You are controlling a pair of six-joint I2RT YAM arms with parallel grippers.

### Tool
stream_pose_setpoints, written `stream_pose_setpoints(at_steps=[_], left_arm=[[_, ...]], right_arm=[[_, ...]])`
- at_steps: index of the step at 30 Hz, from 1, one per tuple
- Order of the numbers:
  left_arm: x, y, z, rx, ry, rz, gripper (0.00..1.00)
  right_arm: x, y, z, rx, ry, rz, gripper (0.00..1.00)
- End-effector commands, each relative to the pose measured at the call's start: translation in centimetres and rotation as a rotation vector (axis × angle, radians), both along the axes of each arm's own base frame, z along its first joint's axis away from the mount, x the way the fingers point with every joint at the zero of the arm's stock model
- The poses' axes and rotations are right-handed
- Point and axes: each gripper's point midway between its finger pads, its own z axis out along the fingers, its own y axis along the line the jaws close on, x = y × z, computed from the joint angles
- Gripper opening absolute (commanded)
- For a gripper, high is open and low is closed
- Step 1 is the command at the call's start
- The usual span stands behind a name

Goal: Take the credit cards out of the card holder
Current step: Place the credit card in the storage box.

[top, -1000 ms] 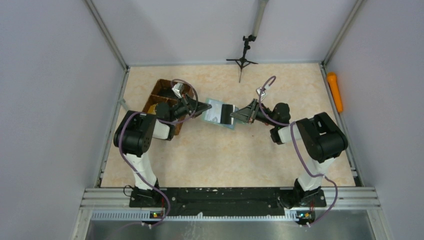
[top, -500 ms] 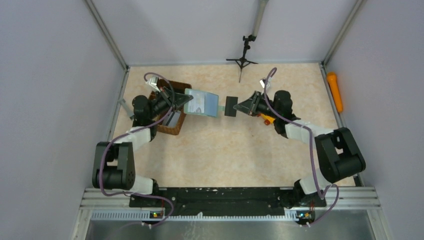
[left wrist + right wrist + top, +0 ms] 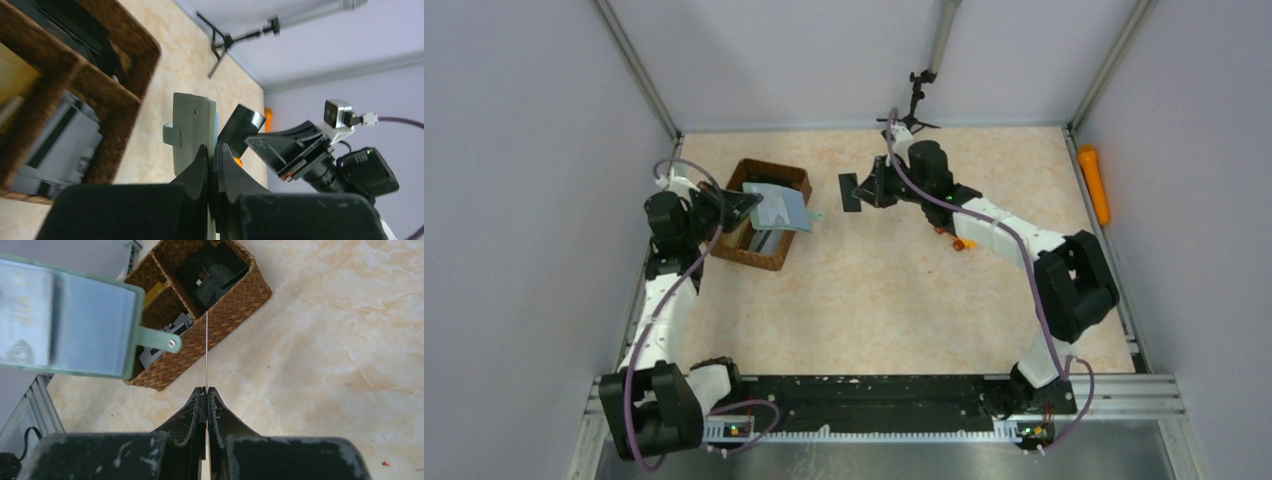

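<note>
The card holder [image 3: 784, 208], grey-green outside and blue-grey inside, hangs open over the brown wicker tray [image 3: 774, 168], with my left gripper [image 3: 749, 203] shut on its left edge. The left wrist view shows the holder [image 3: 192, 130] edge-on between the shut fingers of that gripper [image 3: 212, 150]. My right gripper [image 3: 869, 190] is shut on a dark credit card [image 3: 850, 192], held in the air well apart from the holder. From the right wrist, that card [image 3: 206, 350] is a thin upright line rising from my right gripper [image 3: 206, 390]; the holder [image 3: 65, 325] is at upper left.
The wicker tray [image 3: 235, 305] has compartments holding dark and grey items. A small orange piece [image 3: 961, 242] lies under the right arm. A black tripod [image 3: 912, 105] stands at the back wall. An orange object [image 3: 1092, 182] lies beyond the right rail.
The card has come free of the holder. My left gripper has swung the holder left over the tray, and the right gripper has carried the dark card back and to the left.
</note>
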Motion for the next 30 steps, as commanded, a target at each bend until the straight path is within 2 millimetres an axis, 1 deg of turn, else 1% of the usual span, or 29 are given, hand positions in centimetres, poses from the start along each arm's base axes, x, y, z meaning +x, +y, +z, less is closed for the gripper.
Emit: stream_pose_setpoints(at_steps=[1,2,3,6,9,12,13,16,18,21,23,25,27,30], left_arm=[[-1.1,4.2,2.9,0.156,-0.019,0.202,0.00],[-1.5,4.7,3.2,0.170,-0.021,0.233,0.00],[-1.7,5.1,3.4,0.182,-0.024,0.259,0.00],[-2.1,6.4,3.7,0.216,-0.015,0.325,0.00],[-2.3,7.2,3.7,0.232,0.003,0.355,0.00],[-2.2,7.5,3.8,0.229,0.005,0.360,0.00],[-2.2,7.6,3.8,0.225,0.007,0.359,0.00],[-2.1,7.4,3.8,0.212,0.005,0.346,0.00],[-2.1,7.3,4.0,0.207,0.000,0.339,0.00],[-2.1,7.3,4.1,0.210,-0.004,0.337,0.00],[-2.3,7.4,4.2,0.214,-0.006,0.336,0.00],[-2.4,7.4,4.4,0.224,-0.009,0.336,0.00],[-2.5,7.5,4.5,0.238,-0.012,0.344,0.00],[-2.8,7.9,4.8,0.258,-0.023,0.369,0.00]], right_arm=[[2.2,2.8,0.3,-0.075,-0.072,0.000,0.00],[2.8,3.6,0.5,-0.073,-0.083,-0.004,0.00],[3.5,4.6,1.3,-0.063,-0.103,-0.009,0.00],[4.8,6.9,1.0,-0.061,-0.126,-0.025,0.00],[6.0,9.3,0.9,-0.033,-0.147,-0.031,0.00],[6.7,12.0,0.7,0.001,-0.152,-0.027,0.00],[7.0,12.9,0.1,0.004,-0.154,-0.029,0.00],[8.0,14.9,-0.5,0.014,-0.184,-0.043,0.00],[8.9,16.0,-0.7,0.022,-0.215,-0.063,0.00],[10.2,16.8,-1.0,0.036,-0.292,-0.089,0.00],[11.0,16.8,-1.0,0.026,-0.357,-0.116,0.00],[11.9,16.8,-1.1,0.000,-0.410,-0.138,0.00],[12.5,17.0,-1.7,-0.040,-0.453,-0.137,0.00],[12.9,17.2,-2.2,-0.113,-0.560,-0.128,0.00]])
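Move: The right hand holds the black card; the storage box's black-card compartment lies about 14 cm ahead, 21 cm to its left and 17 cm below. The white-card compartment is some 21 cm left and about level ahead, and the held card holder hangs in the way, 16 cm left, 2 cm back and slightly higher. From the left hand, gripping that holder, the black-card compartment is about 16 cm ahead, 2 cm left and 22 cm down. The right hand, keeping its pinch on the black card, sweeps about 16 cm left and 11 cm forward to the black-card compartment, sinking 7 cm mostly late on, as the leftward travel dies out and the wrist levels the fingers by nearly 20 degrees. Meanwhile the left hand clears the way with the card holder still pinched, swinging about 7 cm left and slightly back while turning some 20 degrees counter-clockwise; it rises briefly, sinks again and then holds still. ##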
